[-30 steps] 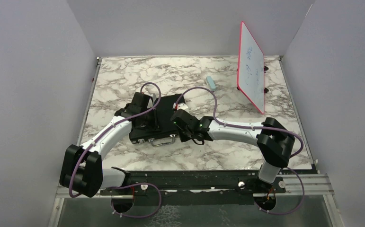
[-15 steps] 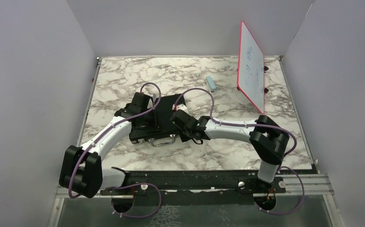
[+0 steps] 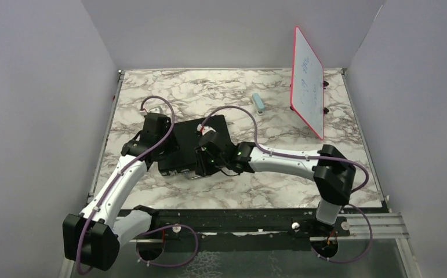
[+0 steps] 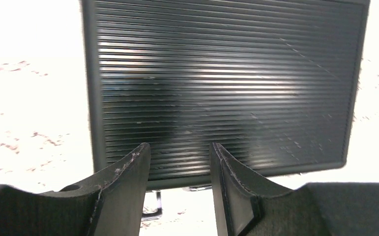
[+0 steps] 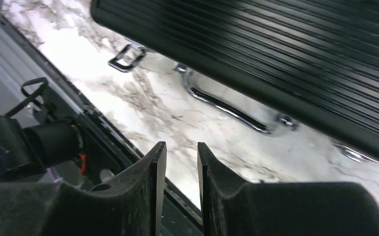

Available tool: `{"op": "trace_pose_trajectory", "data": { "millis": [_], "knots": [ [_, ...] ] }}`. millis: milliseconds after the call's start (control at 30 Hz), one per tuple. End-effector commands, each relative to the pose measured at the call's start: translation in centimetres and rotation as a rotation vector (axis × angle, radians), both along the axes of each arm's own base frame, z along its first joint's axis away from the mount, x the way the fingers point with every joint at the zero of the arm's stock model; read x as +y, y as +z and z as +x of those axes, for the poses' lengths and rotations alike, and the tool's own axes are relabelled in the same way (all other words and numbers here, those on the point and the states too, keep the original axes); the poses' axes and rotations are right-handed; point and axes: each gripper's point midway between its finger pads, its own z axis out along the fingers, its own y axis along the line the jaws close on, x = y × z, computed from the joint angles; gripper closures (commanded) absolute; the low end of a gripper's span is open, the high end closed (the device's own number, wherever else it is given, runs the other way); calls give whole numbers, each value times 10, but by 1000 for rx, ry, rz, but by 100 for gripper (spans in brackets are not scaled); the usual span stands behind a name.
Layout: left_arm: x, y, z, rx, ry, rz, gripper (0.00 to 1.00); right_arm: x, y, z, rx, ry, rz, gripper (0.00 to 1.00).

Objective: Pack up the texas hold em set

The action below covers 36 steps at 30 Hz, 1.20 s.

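Note:
The small black briefcase [image 3: 187, 138] of the texas hold em set lies shut on the marble table. Its ribbed lid [image 4: 226, 83] fills the left wrist view. My left gripper [image 3: 162, 147] hovers at its left end, open, with nothing between the fingers [image 4: 128, 177]. My right gripper [image 3: 200, 164] hangs over the case's near edge [image 5: 256, 64]. Its fingers [image 5: 159, 162] stand a narrow gap apart around nothing. Below them show the silver handle [image 5: 226, 105] and a latch [image 5: 126, 54]. Chips, cards, dice and buttons are out of view.
A red-framed whiteboard [image 3: 308, 81] stands at the back right, and a pale blue block [image 3: 258, 102] lies left of it. Grey walls close in the table on three sides. The black base rail [image 3: 238, 217] runs along the near edge.
The left gripper drew back to the left off the case lid and its jaws parted. The right gripper slid left along the case's near edge, and its jaws opened a little.

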Motion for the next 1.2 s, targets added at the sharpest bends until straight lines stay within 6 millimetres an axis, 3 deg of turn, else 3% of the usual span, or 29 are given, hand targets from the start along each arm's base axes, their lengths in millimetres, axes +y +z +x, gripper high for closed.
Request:
{"op": "trace_pose_trajectory", "data": {
  "millis": [0, 133, 300, 467, 867, 1033, 1167],
  "knots": [
    [38, -12, -9, 46, 174, 47, 50, 45, 9, -19, 115, 48, 117, 67],
    [49, -22, -18, 58, 263, 5, 53, 78, 7, -23, 138, 71, 164, 67],
    [54, -34, -26, 69, 328, -38, 53, 99, -9, -22, 168, 60, 170, 67],
    [53, -60, -36, 149, 340, -50, 56, 110, -8, -16, 144, 61, 206, 68],
    [55, -77, -43, 220, 393, -56, 79, 114, -19, -10, 137, 34, 189, 63],
    [51, -66, -35, 193, 394, -90, 80, 111, -32, -8, 133, 29, 155, 88],
    [51, -62, -32, 183, 391, -89, 82, 105, -46, -12, 153, 34, 112, 97]
  ]
}}
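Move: The left hand has the front-left corner of the closed lid about 5 cm back, 6 cm to its left and 6 cm below; the left latch sits some 7 cm back, 3 cm left and 10 cm below that hand. For the right hand the same latch is about 12 cm straight to its left and 7 cm down. The case handle lies nearly beneath the right hand, 8 cm below and 1 cm forward and left; the right latch is 4 cm forward and 8 cm to its right. The left fingertips come down on the lid's left edge by the front corner and press there, after swinging about 6 cm left, 6 cm down and a little back, turning some 20 degrees counter-clockwise and drawing mostly shut. Meanwhile the right hand travels about 10 cm left along the case front, past the handle to the left latch, dipping slightly, and shuts its fingers just above it. ##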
